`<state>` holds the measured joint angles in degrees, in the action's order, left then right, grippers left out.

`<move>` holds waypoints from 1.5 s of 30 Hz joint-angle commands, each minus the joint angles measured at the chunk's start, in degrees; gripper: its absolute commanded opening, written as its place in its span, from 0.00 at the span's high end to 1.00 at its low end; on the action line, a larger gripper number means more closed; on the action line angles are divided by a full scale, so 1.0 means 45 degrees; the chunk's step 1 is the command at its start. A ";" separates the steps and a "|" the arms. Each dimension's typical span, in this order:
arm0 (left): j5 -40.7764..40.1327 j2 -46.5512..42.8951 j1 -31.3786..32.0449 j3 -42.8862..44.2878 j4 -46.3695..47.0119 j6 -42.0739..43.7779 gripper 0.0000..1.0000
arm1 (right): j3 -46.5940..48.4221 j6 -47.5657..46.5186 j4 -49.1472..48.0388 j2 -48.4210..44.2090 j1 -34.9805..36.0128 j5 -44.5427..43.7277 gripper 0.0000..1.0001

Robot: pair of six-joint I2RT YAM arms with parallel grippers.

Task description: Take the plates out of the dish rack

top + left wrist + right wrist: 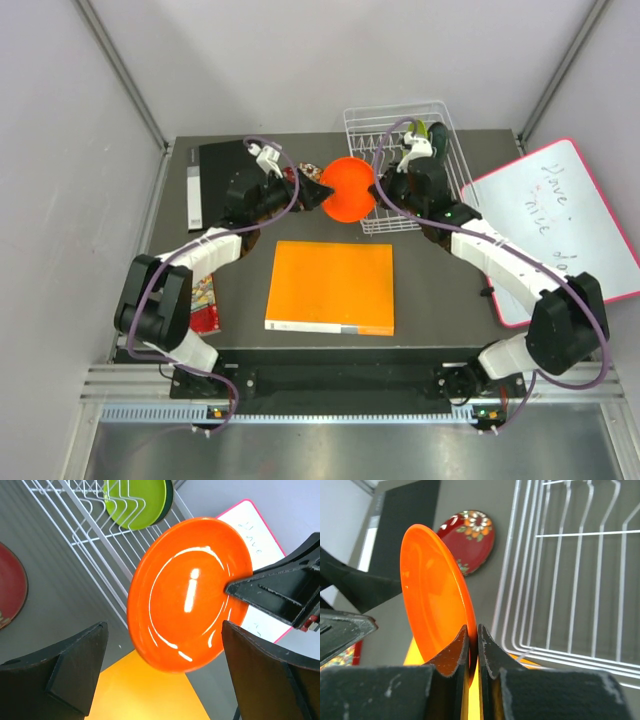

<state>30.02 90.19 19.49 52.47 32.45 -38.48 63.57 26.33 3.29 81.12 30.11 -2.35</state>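
Observation:
My right gripper is shut on the rim of the orange plate, which it holds on edge above the table, left of the white dish rack. From the left, my left gripper faces this plate with its fingers wide open and nothing gripped; the plate's lower edge reaches into the gap. The dark red patterned plate lies flat on the table beyond. A lime green plate stands in the rack, with a dark grey-blue plate right behind it.
A big flat orange square lies at the middle front. A pink-edged whiteboard leans at the right. A black flat item sits at the back left, and a colourful packet lies by the left arm.

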 commanded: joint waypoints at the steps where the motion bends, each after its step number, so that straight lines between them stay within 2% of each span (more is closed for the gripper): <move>1: -0.0421 -0.0492 -0.0014 -0.0350 0.1188 -0.0062 0.01 | -0.0394 0.1159 -0.2214 -0.0527 0.0224 0.1048 1.00; 8: -0.0597 -0.0238 0.0006 -0.0604 0.1481 -0.0219 0.09 | -0.1449 0.1864 -0.3171 -0.0703 0.0204 0.1401 1.00; 12: -0.0967 -0.0257 -0.0014 -0.0702 0.1384 -0.0141 0.30 | -0.1783 0.2118 -0.3621 -0.0723 0.0204 0.1557 1.00; 13: -0.1065 -0.0277 0.0006 -0.0760 0.1383 -0.0102 0.44 | -0.1822 0.2157 -0.3622 -0.0703 0.0204 0.1596 1.00; 16: -0.1066 -0.0141 0.0006 -0.0742 0.1384 -0.0023 0.55 | -0.2173 0.2566 -0.4382 -0.0703 0.0068 0.2063 1.00; 19: -0.1007 -0.0004 0.0006 -0.0799 0.1402 -0.0082 0.47 | -0.2232 0.2684 -0.4773 -0.0645 0.0048 0.2279 1.00; 23: -0.0968 0.0016 0.0006 -0.0917 0.1676 -0.0179 0.55 | -0.2174 0.2802 -0.5028 -0.0547 0.0009 0.2475 1.00; 24: -0.0949 0.0074 0.0006 -0.0898 0.1657 -0.0160 0.68 | -0.2154 0.2841 -0.5047 -0.0508 0.0028 0.2456 1.00; 26: -0.0871 0.0113 0.0006 -0.0839 0.1579 -0.0121 0.73 | -0.2174 0.2860 -0.5164 -0.0469 -0.0030 0.2533 1.00; 27: -0.0890 0.0094 0.0006 -0.0839 0.1559 -0.0063 0.91 | -0.2154 0.2841 -0.5203 -0.0430 -0.0030 0.2534 1.00; 28: -0.1045 0.0113 0.0006 -0.0781 0.1501 -0.0004 1.00 | -0.2174 0.2938 -0.5242 -0.0410 -0.0030 0.2534 1.00; 30: -0.1279 0.0152 -0.0014 -0.0567 0.0878 0.0483 1.00 | -0.2096 0.2900 -0.5185 -0.0332 -0.0030 0.2534 0.94; 31: -0.1416 0.0191 -0.0052 -0.0256 0.0624 0.0639 1.00 | -0.2018 0.2726 -0.5010 -0.0293 -0.0030 0.2360 0.79; 37: -0.2120 0.0601 -0.0559 0.0409 -0.0100 0.0915 1.00 | -0.0906 0.1419 -0.2999 -0.0254 -0.0225 0.0995 0.45; 40: -0.1927 0.1244 -0.1359 0.0935 -0.0082 0.0622 1.00 | -0.0087 0.0752 -0.1905 -0.0215 -0.0614 0.0252 0.44; 45: -0.1943 0.2631 -0.2493 0.1854 0.0134 0.0308 1.00 | 0.0754 -0.0145 -0.0949 0.0058 -0.1572 0.0210 0.43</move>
<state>22.52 98.89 11.46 55.81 31.46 -36.49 62.24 30.68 -4.69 80.90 26.44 1.43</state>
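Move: My right hand holds the orange plate by its edge. The plate's middle is about 6 cm right of my open left fingers, 1 cm ahead and roughly level, and 7 cm left and 2 cm ahead of my right hand. From my left hand the red plate lies some 18 cm ahead, 8 cm left and 21 cm below; the dish rack 18 cm ahead, 22 cm right; the orange folder 10 cm back, 1 cm right. I feed the orange plate left, down and slightly back with my right hand, rolling it some 15 degrees, while my left barely sinks and pinches the rim shut. My right fingers then open and back off up, forward and right; my left carries the plate about 10 cm forward, left and down towards the red plate, swinging 15 degrees counter-clockwise. ##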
